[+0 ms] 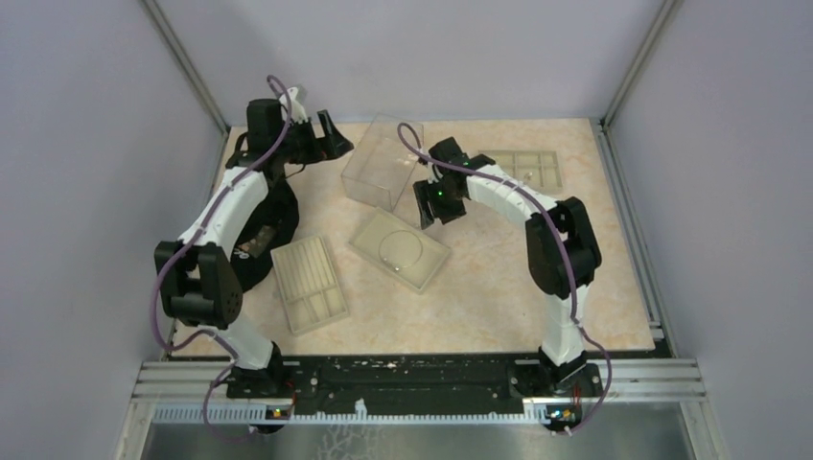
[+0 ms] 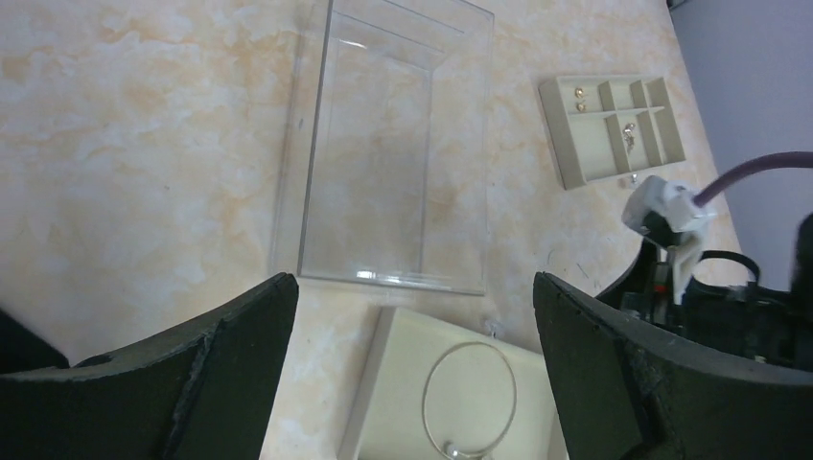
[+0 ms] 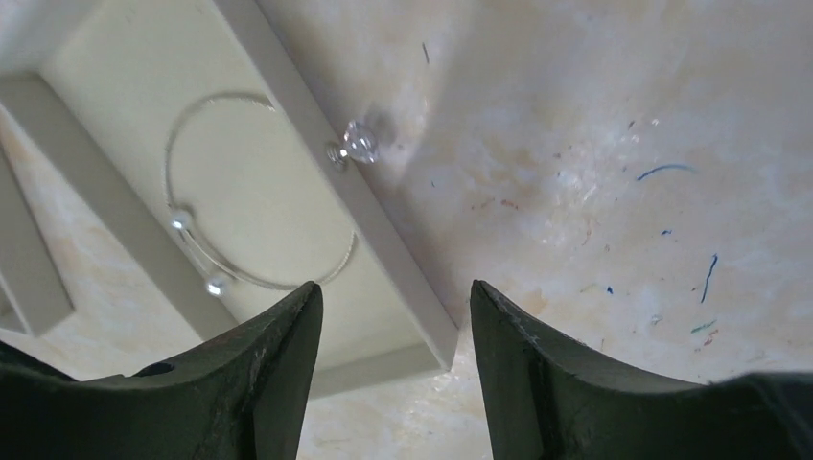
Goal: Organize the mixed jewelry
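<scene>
The thin silver wire hoop lies flat in a shallow beige tray at mid-table. A tiny crystal stud rests at that tray's rim. More tiny gold and silver pieces sit in the compartmented tray, and one lies on the table beside it. My right gripper hovers open over the shallow tray's corner, holding nothing. At the back left my left gripper is wide open and holds nothing.
A clear plastic box stands between the two grippers at the back. A ridged beige tray lies near the left arm. Grey walls close in the table on three sides.
</scene>
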Robot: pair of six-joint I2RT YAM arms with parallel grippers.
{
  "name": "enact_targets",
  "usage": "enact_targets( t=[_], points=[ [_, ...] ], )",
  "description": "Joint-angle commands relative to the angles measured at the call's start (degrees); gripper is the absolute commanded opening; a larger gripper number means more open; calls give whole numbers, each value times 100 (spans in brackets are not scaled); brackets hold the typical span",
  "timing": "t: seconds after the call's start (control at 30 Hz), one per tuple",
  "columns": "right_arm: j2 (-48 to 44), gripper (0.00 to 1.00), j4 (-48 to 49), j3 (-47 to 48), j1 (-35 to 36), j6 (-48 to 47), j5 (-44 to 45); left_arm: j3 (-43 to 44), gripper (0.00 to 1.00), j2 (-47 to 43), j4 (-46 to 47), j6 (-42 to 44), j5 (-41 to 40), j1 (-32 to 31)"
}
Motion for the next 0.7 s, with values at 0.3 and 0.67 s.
enact_targets(
  t=[0.3,0.67],
  points=[
    [-52,50,147,-610,245,-601,80,-1019,98,-964,-601,-81,-469,30],
    [-148,30,387,-1031,386,-409,332,-915,98,-854,-609,-96,-402,30]
  ],
)
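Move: The cream tray, with the pearl bracelet inside it, has its middle about 7 cm back, 8 cm left and 7 cm below the right hand; the bracelet lies there too. The crystal earring on its rim is roughly 1 cm back, 3 cm left and 5 cm down. The clear box stands some 13 cm ahead and 11 cm left of the hand. From the left hand the tray is about 18 cm back, 16 cm right and 21 cm below. The right fingers come down astride the cream tray's outer long wall near its right corner, one inside and one outside, the outer finger meeting the wall as they close from over half open to about a third. The hand gets there by dropping and drawing back, about 5 cm each. The open left hand backs off some 5 cm from the clear box, also sinking and tipping down slightly. ##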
